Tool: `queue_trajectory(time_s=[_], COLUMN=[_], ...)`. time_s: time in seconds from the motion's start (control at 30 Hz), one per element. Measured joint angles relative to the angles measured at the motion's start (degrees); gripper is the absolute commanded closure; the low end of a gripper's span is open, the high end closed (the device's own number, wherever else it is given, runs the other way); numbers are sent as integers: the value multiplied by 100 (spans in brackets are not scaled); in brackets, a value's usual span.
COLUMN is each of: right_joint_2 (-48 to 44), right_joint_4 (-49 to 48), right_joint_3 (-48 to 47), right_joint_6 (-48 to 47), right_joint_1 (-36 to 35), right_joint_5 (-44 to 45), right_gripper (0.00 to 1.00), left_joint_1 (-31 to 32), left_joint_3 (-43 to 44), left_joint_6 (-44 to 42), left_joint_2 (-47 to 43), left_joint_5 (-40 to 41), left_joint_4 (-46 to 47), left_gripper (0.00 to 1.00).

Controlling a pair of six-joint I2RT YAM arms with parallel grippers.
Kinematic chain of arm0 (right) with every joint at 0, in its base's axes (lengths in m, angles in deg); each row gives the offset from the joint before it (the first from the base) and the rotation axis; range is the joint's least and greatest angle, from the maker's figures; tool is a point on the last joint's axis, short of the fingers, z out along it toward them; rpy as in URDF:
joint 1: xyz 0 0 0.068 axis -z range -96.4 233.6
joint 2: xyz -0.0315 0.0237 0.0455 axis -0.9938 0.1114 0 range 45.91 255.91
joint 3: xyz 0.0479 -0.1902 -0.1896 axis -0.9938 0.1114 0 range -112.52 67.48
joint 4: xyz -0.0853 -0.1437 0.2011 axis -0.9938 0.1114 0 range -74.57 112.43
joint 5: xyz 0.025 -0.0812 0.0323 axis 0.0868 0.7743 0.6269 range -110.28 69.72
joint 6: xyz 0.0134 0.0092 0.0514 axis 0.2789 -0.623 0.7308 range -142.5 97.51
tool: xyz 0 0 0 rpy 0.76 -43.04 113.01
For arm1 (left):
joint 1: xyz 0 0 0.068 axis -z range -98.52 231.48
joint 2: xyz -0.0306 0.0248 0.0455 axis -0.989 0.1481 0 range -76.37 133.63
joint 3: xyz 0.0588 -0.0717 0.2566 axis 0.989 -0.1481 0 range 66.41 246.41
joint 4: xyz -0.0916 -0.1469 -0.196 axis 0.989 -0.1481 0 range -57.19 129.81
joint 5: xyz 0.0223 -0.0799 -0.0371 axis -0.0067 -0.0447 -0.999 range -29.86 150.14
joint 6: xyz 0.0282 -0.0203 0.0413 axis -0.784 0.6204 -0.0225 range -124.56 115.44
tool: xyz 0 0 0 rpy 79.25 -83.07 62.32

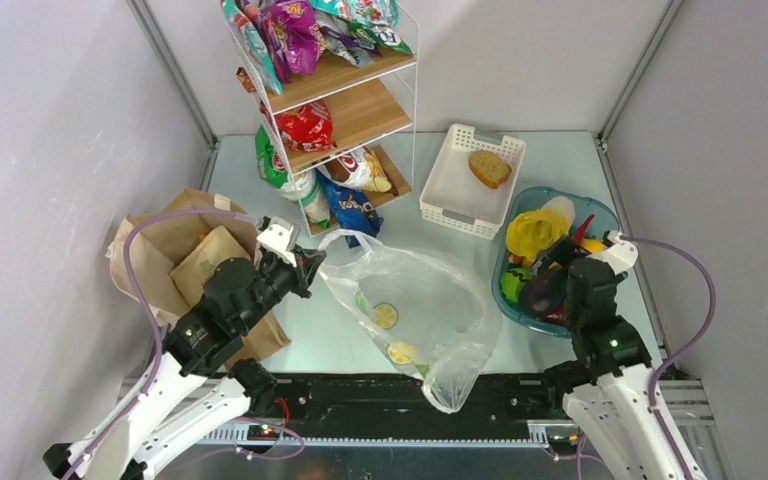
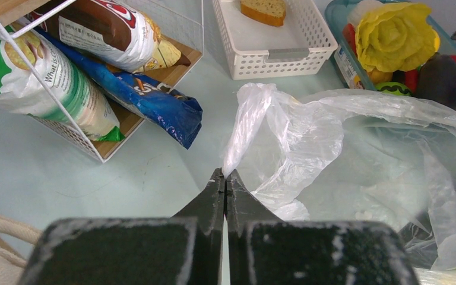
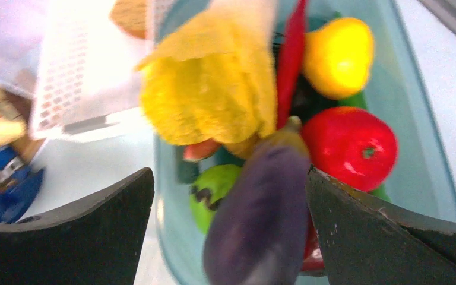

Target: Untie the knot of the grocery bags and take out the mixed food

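Note:
The thin clear plastic bag (image 1: 420, 300) with lemon-slice prints lies open and slack mid-table. My left gripper (image 1: 305, 262) is shut on a twisted end of that bag (image 2: 332, 136), pinched at the fingertips (image 2: 225, 172). The brown paper bag (image 1: 175, 250) lies under the left arm. My right gripper (image 3: 230, 172) hangs over the blue-tinted tub (image 3: 415, 107), jaws wide apart. A blurred purple eggplant (image 3: 261, 214) is between them, close against the right finger and clear of the left. The tub also holds a red tomato (image 3: 350, 145), red chili (image 3: 291, 59) and yellow fruit (image 3: 338, 56).
A white slatted basket (image 1: 450, 190) with a bread slice (image 1: 489, 168) stands beside the tub (image 1: 600, 215). A wire-and-wood rack (image 1: 360, 115) full of snack packets stands at the back. A yellow leafy item (image 1: 532, 235) and a green fruit (image 3: 214, 187) are in the tub.

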Motion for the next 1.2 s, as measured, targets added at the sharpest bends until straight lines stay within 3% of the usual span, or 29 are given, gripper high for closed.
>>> queue_trajectory(time_s=[0.13, 0.27, 0.4, 0.53, 0.57, 0.6, 0.63, 0.67, 0.7, 0.73, 0.77, 0.8, 0.83, 0.9, 1.03, 1.2], right_joint_2=[-409, -387, 247, 1047, 1239, 1480, 1735, 1982, 2203, 2350, 2507, 2594, 2643, 2627, 2232, 1425], right_joint_4=[61, -90, -345, -605, -643, -695, -726, -763, -791, -800, -798, -802, -798, -791, -914, -1174], right_joint_3=[-201, -289, -293, -293, -295, -295, -306, -310, -317, -328, -365, -409, -474, -651, -1060, -1276], right_joint_6=[-442, -730, -903, -1073, -1110, -1152, -1169, -1196, -1202, -1239, -1180, -1174, -1130, -1040, -859, -715], right_joint_1=[-555, -1016, -1720, -2695, -2848, -3005, -3147, -3252, -3342, -3405, -3464, -3501, -3515, -3521, -3309, -2645], right_joint_5=[-717, -2015, -3073, -3351, -3353, -3359, -3335, -3309, -3279, -3248, -3200, -3128, -3047, -2769, -2177, -1768], right_gripper=[1, 1, 1, 3, 7, 21, 28, 49, 61, 88, 95, 100, 100, 100, 100, 100], left_joint_1=[0, 0, 0, 0, 0, 0, 0, 0, 0, 0, 0, 0, 0, 0, 0, 0], left_joint_3=[0, 0, 0, 0, 0, 0, 0, 0, 0, 0, 0, 0, 0, 0, 0, 4], left_joint_6=[2, 2, 2, 2, 2, 2, 0, 2, 2, 2, 2, 4, -35, -26, -61, -103], left_joint_2=[59, 59, 59, 74, 79, 81, 83, 83, 85, 85, 85, 83, 83, 70, -46, -481], left_joint_5=[199, 446, 531, 535, 535, 535, 535, 535, 535, 535, 538, 540, 546, 588, 761, 1182], left_joint_4=[-13, -63, -94, -107, -109, -114, -116, -118, -120, -122, -122, -125, -125, -131, -140, -149], left_gripper=[100, 100, 100, 100, 100, 100, 100, 100, 99, 91, 77, 67, 48, 27, 7, 0])
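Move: Some 24 cm to the right hand's left, 7 cm back and 6 cm below lies the right side of the grocery bag. The eggplant sits 3 cm left, 3 cm back and 7 cm below this hand, the yellow lettuce 5 cm left and 9 cm ahead; the white basket, 17 cm left and 21 cm ahead. The left hand pinches the bag's handle; that right side is about 27 cm right, 5 cm back and 14 cm below it. Swinging left about 24 cm out of the blue bin, the open right hand draws back, dips to the bag and turns some 65 degrees counter-clockwise. It pinches the plastic, then lifts it about 14 cm, going forward and slightly right. The left hand keeps its pinch, then opens wide and backs off left to let the handle go. ##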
